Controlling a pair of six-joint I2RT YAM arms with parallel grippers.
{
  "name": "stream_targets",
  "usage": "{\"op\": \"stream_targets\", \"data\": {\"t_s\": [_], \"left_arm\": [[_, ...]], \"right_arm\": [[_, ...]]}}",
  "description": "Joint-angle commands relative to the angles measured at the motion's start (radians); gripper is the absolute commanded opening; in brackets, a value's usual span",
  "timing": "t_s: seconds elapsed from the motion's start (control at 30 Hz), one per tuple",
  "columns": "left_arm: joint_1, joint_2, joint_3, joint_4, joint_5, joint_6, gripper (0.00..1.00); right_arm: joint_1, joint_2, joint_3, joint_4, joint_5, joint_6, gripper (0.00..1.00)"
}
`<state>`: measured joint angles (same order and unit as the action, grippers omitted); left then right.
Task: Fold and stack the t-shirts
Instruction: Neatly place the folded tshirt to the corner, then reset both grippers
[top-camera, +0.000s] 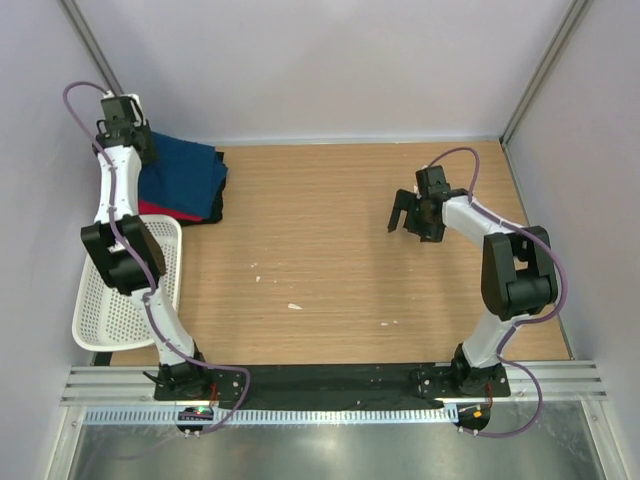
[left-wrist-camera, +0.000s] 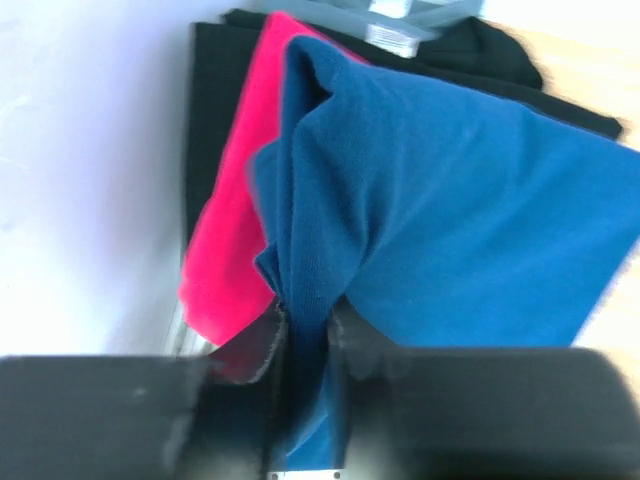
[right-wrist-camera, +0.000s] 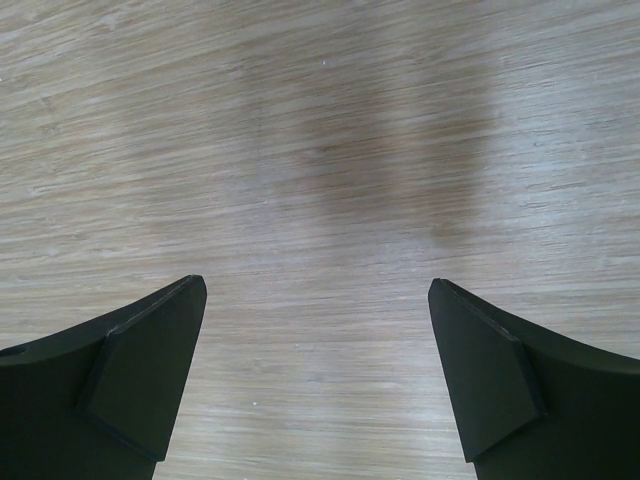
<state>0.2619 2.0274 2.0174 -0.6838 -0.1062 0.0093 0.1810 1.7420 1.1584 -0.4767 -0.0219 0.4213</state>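
Note:
Three folded t-shirts lie stacked at the table's far left corner: the blue one (top-camera: 185, 170) on top, the pink-red one (top-camera: 160, 210) under it and the black one (top-camera: 212, 205) at the bottom. In the left wrist view the blue t-shirt (left-wrist-camera: 450, 220) covers the pink-red (left-wrist-camera: 235, 220) and black (left-wrist-camera: 210, 100) ones. My left gripper (left-wrist-camera: 305, 330) pinches a raised fold of the blue cloth at the stack's left edge (top-camera: 135, 140). My right gripper (top-camera: 405, 215) hovers open over bare wood at the right centre, its fingers (right-wrist-camera: 150, 370) wide apart with nothing between them.
A white perforated basket (top-camera: 110, 300) hangs over the table's left edge, beside the left arm. A few small white specks (top-camera: 294, 306) lie on the wooden table top (top-camera: 320, 260). Grey walls close in the back and both sides.

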Motion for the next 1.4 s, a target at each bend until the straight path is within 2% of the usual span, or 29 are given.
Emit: {"op": "stream_targets", "data": {"t_s": [0.0,0.1,0.17,0.2,0.33,0.37,0.43,0.5,0.6,0.7,0.83,0.87,0.93,1.03,1.17,1.37], "left_arm": [[0.023,0.023,0.003,0.098,-0.108,-0.027,0.45],[0.025,0.022,-0.006,0.089,-0.144,-0.058,0.81],[0.023,-0.016,-0.043,0.087,-0.139,-0.087,0.86],[0.025,-0.031,-0.061,0.087,-0.124,-0.095,0.91],[0.023,-0.166,-0.167,0.087,-0.093,-0.176,0.95],[0.025,-0.227,-0.193,0.086,-0.066,-0.222,1.0],[0.023,-0.294,-0.29,0.075,-0.049,-0.285,1.0],[0.022,-0.415,-0.409,0.07,0.032,-0.36,1.0],[0.019,-0.6,-0.555,0.082,0.18,-0.413,1.0],[0.019,-0.756,-0.633,0.079,0.323,-0.439,1.0],[0.019,-0.994,-0.834,0.078,0.434,-0.482,1.0],[0.016,-1.033,-0.859,0.072,0.445,-0.479,1.0],[-0.021,-1.1,-0.881,-0.004,0.381,-0.492,1.0],[-0.076,-1.185,-0.962,-0.016,0.428,-0.54,1.0],[-0.141,-1.321,-1.077,-0.026,0.415,-0.555,1.0],[-0.225,-1.499,-1.177,-0.05,0.294,-0.56,1.0]], "right_arm": [[-0.003,0.007,0.053,0.0,-0.012,-0.01,1.0],[-0.003,0.005,0.069,-0.011,-0.018,-0.018,1.0],[-0.003,-0.008,0.076,-0.023,-0.021,-0.021,0.99],[-0.003,-0.018,0.078,-0.028,-0.024,-0.024,1.0],[-0.002,-0.064,0.084,-0.039,-0.042,-0.03,1.0],[-0.002,-0.076,0.083,-0.037,-0.044,-0.029,1.0],[-0.002,-0.11,0.07,-0.031,-0.067,-0.027,0.99],[0.0,-0.154,0.054,-0.019,-0.087,-0.018,1.0],[0.0,-0.215,0.021,0.007,-0.111,-0.009,1.0],[0.0,-0.301,0.014,0.023,-0.113,0.0,1.0],[-0.002,-0.454,0.021,0.026,-0.082,-0.013,1.0],[0.0,-0.481,0.011,0.033,-0.079,-0.021,1.0],[0.0,-0.541,-0.005,0.044,-0.063,-0.032,1.0],[0.0,-0.651,-0.06,0.053,-0.052,-0.033,1.0],[0.0,-0.798,-0.185,0.047,-0.059,-0.013,0.99],[0.0,-1.027,-0.397,0.067,-0.085,0.036,1.0]]}}
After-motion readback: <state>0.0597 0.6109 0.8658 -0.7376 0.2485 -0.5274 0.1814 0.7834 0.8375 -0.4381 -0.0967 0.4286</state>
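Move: The left hand is holding the blue t-shirt by its left edge over the corner stack of red and black t-shirts, whose middle lies about 7 cm right, 4 cm back and some 17 cm below. The blue t-shirt's own middle is roughly 8 cm right, 3 cm back and 14 below; the white basket stands about 29 cm back, 3 cm right and 16 below. From the idle right hand the stack is some 61 cm left, 10 cm ahead and about level. The left fingers spread wide and let go of the blue t-shirt's edge over the corner stack as the hand eases about 2.5 cm left and 3 cm down, then it pulls away some 30 cm back and over 20 cm right, arching up before sinking again to finish open above the table beside the basket, its left side rolled down. Meanwhile the right hand, open and empty, lifts some 20 cm clear of the table, tips its fingers up towards forward and then draws back about 10 cm. ##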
